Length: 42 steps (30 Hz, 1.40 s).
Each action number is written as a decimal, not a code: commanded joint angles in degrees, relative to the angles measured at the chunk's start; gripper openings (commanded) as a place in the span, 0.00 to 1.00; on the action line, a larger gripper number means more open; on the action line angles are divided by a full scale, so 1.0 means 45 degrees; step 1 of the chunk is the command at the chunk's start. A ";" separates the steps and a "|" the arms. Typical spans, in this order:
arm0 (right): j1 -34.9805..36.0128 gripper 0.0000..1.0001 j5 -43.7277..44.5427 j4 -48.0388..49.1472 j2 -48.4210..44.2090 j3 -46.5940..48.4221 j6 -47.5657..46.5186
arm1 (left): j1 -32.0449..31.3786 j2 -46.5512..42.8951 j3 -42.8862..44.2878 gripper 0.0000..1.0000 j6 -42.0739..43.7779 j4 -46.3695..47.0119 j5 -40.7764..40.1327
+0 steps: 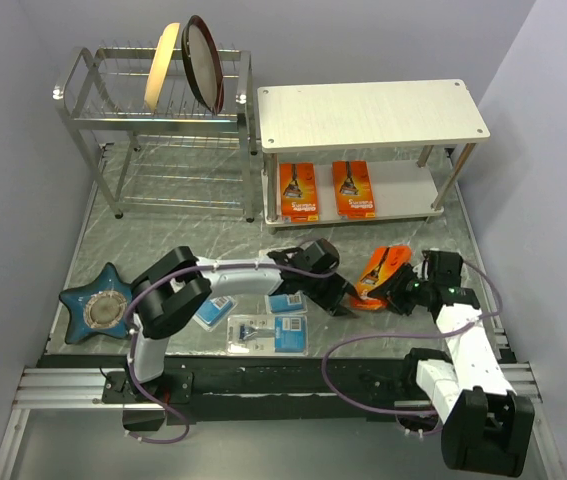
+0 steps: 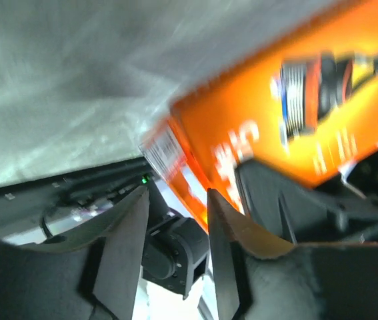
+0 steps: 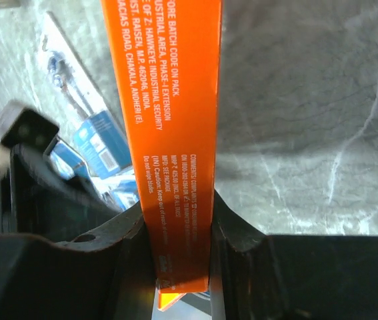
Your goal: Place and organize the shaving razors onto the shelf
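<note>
An orange razor pack [image 1: 381, 268] hangs tilted above the table between the two arms. My right gripper [image 1: 391, 290] is shut on its edge; in the right wrist view the pack [image 3: 169, 100] stands on edge, pinched from both sides by the gripper [image 3: 179, 203]. My left gripper [image 1: 341, 297] sits just left of it, open. In the left wrist view that gripper [image 2: 175, 193] holds nothing, and the pack [image 2: 295, 100] lies past its right finger. Two orange packs [image 1: 300, 190] [image 1: 355, 188] lie on the lower tier of the white shelf [image 1: 373, 112]. Three clear-and-blue packs [image 1: 210, 312] [image 1: 286, 303] [image 1: 266, 334] lie on the table.
A chrome wire dish rack [image 1: 153, 110] with two plates [image 1: 203, 65] stands at the back left, beside the shelf. A blue star-shaped dish [image 1: 98, 305] sits near the table's front left. Purple cables loop over both arms.
</note>
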 commanded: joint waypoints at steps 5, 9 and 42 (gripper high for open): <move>-0.0017 0.30 -0.0934 -0.2551 -0.0094 0.3886 -0.4316 | 0.3297 -0.2348 -0.1304 0.50 0.4959 -0.0665 0.0099; -0.0017 0.28 -0.1405 -0.4019 0.0533 0.5993 -0.6135 | 0.4723 -0.3580 -0.2711 0.51 0.6410 -0.0623 0.0549; -0.1461 0.30 0.0430 0.1405 0.6725 0.8209 -0.8755 | 1.0624 -0.6355 -0.5702 0.70 1.3124 -0.0195 0.1739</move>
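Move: On the lower shelf, the free spot right of the two orange packs lies about 23 cm ahead of the right hand, 4 cm to its right and roughly level; the near orange pack stands 9 cm left and 23 ahead, the other 22 left and 23 ahead. From the left hand, the nearest blue pack is about 17 cm left, 7 ahead and 7 below; the crosswise blue pack is 21 left, 7 back, equally low. Lifting the pinched orange razor pack nearly 14 cm, the right hand then carries it forward about 15 cm and somewhat right to the free shelf spot, sinking a little, its wrist rolling some 40 degrees counter-clockwise. The left hand, already open, sweeps left and forward past the nearest blue pack, then dips and draws slightly back, fingers swinging forward and opening wider. ##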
